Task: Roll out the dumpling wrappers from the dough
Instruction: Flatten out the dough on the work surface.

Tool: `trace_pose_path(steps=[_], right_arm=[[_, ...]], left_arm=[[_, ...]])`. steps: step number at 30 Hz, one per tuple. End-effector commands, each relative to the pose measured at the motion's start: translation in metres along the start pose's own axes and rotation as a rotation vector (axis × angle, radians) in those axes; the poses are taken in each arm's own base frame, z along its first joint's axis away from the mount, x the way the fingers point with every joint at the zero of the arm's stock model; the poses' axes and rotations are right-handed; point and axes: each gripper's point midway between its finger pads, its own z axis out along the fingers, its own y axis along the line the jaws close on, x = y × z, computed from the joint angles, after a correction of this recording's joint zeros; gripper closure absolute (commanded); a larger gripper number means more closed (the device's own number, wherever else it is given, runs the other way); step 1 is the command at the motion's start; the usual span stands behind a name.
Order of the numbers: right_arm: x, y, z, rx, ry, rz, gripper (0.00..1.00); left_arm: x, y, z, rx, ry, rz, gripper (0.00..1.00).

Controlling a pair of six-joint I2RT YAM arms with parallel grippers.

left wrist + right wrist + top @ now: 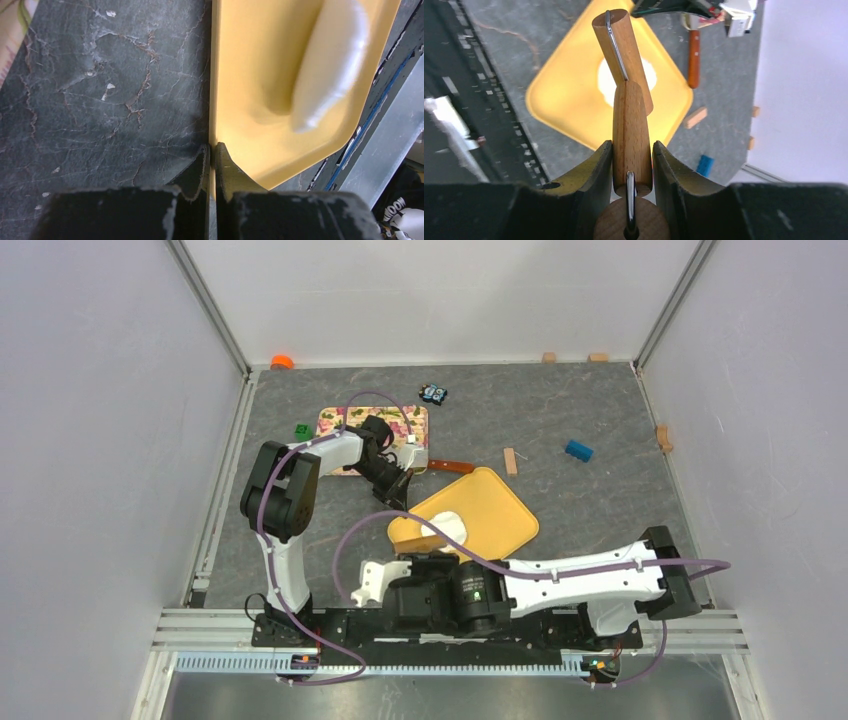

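The dough [453, 524] lies on a yellow board [500, 510] as one white, roundish, flattened patch, shaped like a dumpling wrapper [605, 80]. My left gripper [214, 150] is shut on the yellow board's [260, 60] left rim, with one finger on each side of the edge. In that view the dough [330, 70] shows as a blurred white mass. My right gripper [632, 144] is shut on the handle of a wooden rolling pin [630, 125]. Its roller [621, 55] reaches out over the dough and hides the dough's middle. From above, the right gripper [425, 560] sits at the board's near corner and the left gripper [403, 498] at its left edge.
A flower-patterned board [345, 421] lies behind the left arm. An orange-handled tool [452, 467], a wood block [510, 460] and a blue block [578, 450] lie beyond the yellow board. A small green thing [301, 429] and a dark toy [433, 394] are farther back. A metal rail [200, 625] runs along the near edge.
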Motion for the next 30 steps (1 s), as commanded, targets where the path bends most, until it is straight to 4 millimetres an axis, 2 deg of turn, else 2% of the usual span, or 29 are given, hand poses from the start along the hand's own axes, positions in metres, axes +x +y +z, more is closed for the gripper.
trace_pose_path(steps=[1,5,7,13,17,22,25,30], right_arm=[[-0.003,-0.04,0.022,0.116,0.041,-0.15,1.0],[0.027,-0.045,0.057,0.109,0.143,-0.242,1.0],[0.041,-0.039,0.073,0.077,0.166,-0.263,1.0],[0.081,0.006,0.104,-0.055,0.197,-0.279,1.0],[0.108,0.033,0.101,-0.149,0.232,-0.247,1.0],[0.125,0.063,0.086,-0.257,0.218,-0.205,1.0],[0.122,0.065,0.089,-0.259,0.193,-0.209,1.0],[0.08,0.046,0.113,-0.199,0.089,-0.219,1.0]], left_arm=[[0.021,0.031,0.014,-0.103,0.077,-0.017,0.98],[0.021,0.031,0.014,-0.102,0.078,-0.016,0.98],[0.021,0.031,0.014,-0.103,0.077,-0.017,0.98],[0.022,0.031,0.014,-0.106,0.08,-0.02,0.98],[0.022,0.031,0.014,-0.116,0.084,-0.015,0.98],[0.022,0.032,0.015,-0.131,0.088,-0.008,0.98],[0.022,0.032,0.015,-0.132,0.088,-0.007,0.98],[0.022,0.032,0.015,-0.135,0.09,-0.006,0.98]])
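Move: The white dough, on the yellow tray, lies about 15 cm ahead of the right hand, 4 cm to its right and some 18 cm below; that hand already holds the roller up by its handle. The tray's middle is about 4 cm right of the dough, the knife handle about 12 cm beyond the dough, and the small wood block 13 cm beyond and 12 cm right of it. From the left hand the dough is roughly 7 cm right and 3 cm nearer the base, about level. Onto the dough's near, right-hand part comes the roller: the right hand swings it forward and then down to the right, about 11 cm lower in all, its left side dipping some 20 degrees before easing partly back. Once low, it draws back about 2 cm with the roller on the dough, grip kept; the left fingers keep pinching the tray's rim. ##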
